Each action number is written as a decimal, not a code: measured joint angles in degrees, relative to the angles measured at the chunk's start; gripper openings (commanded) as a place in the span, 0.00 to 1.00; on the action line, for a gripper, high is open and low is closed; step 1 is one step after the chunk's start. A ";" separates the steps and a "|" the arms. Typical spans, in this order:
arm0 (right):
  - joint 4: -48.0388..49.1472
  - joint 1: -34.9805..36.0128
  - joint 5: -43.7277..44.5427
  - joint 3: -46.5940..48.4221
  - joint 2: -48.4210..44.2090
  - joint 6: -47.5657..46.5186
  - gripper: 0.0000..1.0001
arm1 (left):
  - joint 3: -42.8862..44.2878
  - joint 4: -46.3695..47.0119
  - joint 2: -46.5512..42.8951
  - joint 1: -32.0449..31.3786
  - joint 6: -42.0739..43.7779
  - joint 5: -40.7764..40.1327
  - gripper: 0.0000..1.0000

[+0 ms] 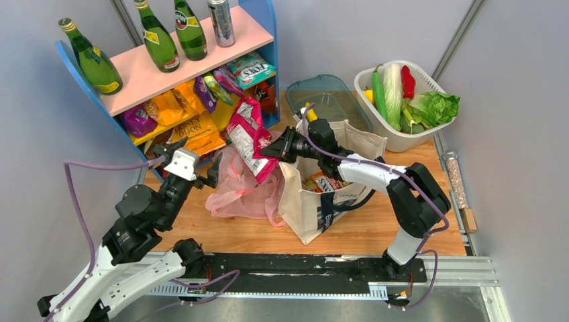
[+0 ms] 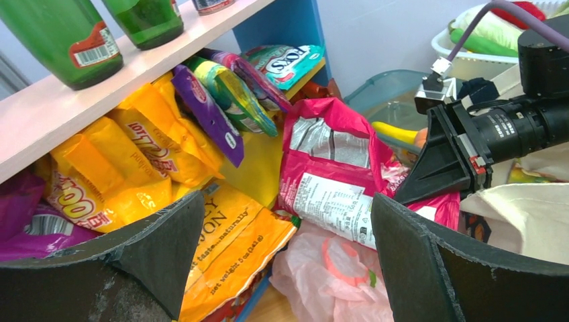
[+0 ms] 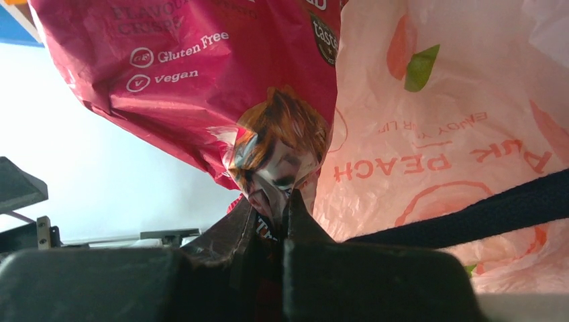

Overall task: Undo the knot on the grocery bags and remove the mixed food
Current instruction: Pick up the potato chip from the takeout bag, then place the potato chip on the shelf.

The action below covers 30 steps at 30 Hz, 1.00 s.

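A magenta crisp packet [image 1: 249, 137] hangs in the air above the thin pink plastic bag [image 1: 238, 194], and my right gripper [image 1: 276, 149] is shut on the packet's crimped lower end [image 3: 275, 168]. The pink bag lies slumped against the cream canvas tote [image 1: 302, 201], whose mouth shows more snack packets [image 1: 323, 182]. I cannot make out the knot among the bag's folds. My left gripper [image 1: 209, 174] stands wide open just left of the pink bag [image 2: 335, 268], holding nothing. A navy tote strap [image 3: 483, 208] crosses beside the right fingers.
The blue shelf unit [image 1: 265, 13] at back left carries green bottles [image 1: 158, 37] on its pink top and snack bags [image 1: 194, 131] below, close to my left gripper. A teal tub [image 1: 329, 97] and a white basket [image 1: 402, 141] of vegetables stand behind the tote.
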 measured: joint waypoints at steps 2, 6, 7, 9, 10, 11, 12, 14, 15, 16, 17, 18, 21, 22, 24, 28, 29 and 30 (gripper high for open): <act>1.57 -0.61 -0.42 0.00 1.38 1.05 0.00 | -0.33 0.24 -0.26 0.00 0.48 -0.87 1.00; 3.45 -1.81 -1.27 0.39 3.82 2.67 0.00 | -0.81 0.85 -0.85 0.00 0.94 -1.86 1.00; 3.82 -2.19 -1.51 0.57 4.39 3.26 0.00 | -0.90 1.05 -0.96 0.00 1.01 -2.08 1.00; 4.92 -2.97 -2.19 0.90 5.49 4.72 0.00 | -0.90 1.16 -1.01 0.00 1.11 -2.29 1.00; 5.44 -3.28 -2.43 1.01 5.92 5.29 0.00 | -0.90 1.16 -0.98 0.00 1.18 -2.40 1.00; 5.97 -3.65 -2.82 1.27 6.51 5.95 0.00 | -0.92 1.16 -0.98 0.00 1.22 -2.45 1.00; 6.21 -3.96 -3.10 1.57 7.06 6.32 0.00 | -0.92 1.16 -0.98 0.00 1.38 -2.49 1.00; 6.19 -4.37 -3.45 2.38 7.91 6.86 0.00 | -0.92 1.16 -0.98 0.00 1.62 -2.49 1.00; 6.16 -4.55 -3.78 2.91 8.31 7.08 0.00 | -0.92 1.16 -0.98 0.00 1.77 -2.47 1.00; 6.16 -4.66 -4.00 3.45 8.63 7.32 0.00 | -0.94 1.16 -0.96 0.00 1.90 -2.47 1.00; 6.19 -4.76 -4.35 4.04 8.94 7.48 0.00 | -0.94 1.16 -0.92 0.00 1.99 -2.49 1.00; 6.23 -4.83 -4.63 4.66 9.20 7.69 0.00 | -0.96 1.16 -0.85 0.00 2.05 -2.49 1.00; 6.64 -5.16 -5.35 5.90 9.53 8.44 0.00 | -1.27 1.14 -0.46 0.02 2.16 -2.47 1.00; 6.69 -5.25 -5.42 6.21 9.53 8.63 0.00 | -1.38 1.07 -0.22 0.04 2.23 -2.47 1.00; 7.13 -5.42 -5.57 6.64 9.53 9.03 0.00 | -1.62 1.05 0.22 0.15 2.27 -2.45 1.00; 9.09 -5.88 -5.95 6.73 9.53 10.56 0.00 | -2.14 0.96 0.90 0.55 2.51 -2.38 1.00; 9.53 -5.90 -5.99 6.73 9.53 10.95 0.00 | -2.21 0.94 1.05 0.70 2.60 -2.27 1.00; 9.90 -5.90 -6.08 6.73 9.53 11.32 0.00 | -2.27 0.94 1.22 0.81 2.69 -2.19 1.00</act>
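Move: The potato chip bag hangs from the right hand's shut fingers; the right end of the snack shelf, where it is headed, lies about 15 cm ahead, 2 cm left and roughly level with that hand. The teal bag stands 7 cm beyond that spot and slightly higher. The pink grocery bag lies some 6 cm back, 7 cm left and 15 cm below; the tote bag about 19 cm right and 8 cm back, lower. From the left hand, the shelf end is roughly 20 cm ahead, 13 right, 15 down. Forward by some 5 to 6 cm goes the right hand, carrying the potato chip bag towards the snack shelf's right end, first sinking about 2 cm and then climbing again to end slightly above where it began. Its left-pointing fingers keep their pinch on the chip bag's gathered end while the wrist tips them up by roughly 10 degrees. ##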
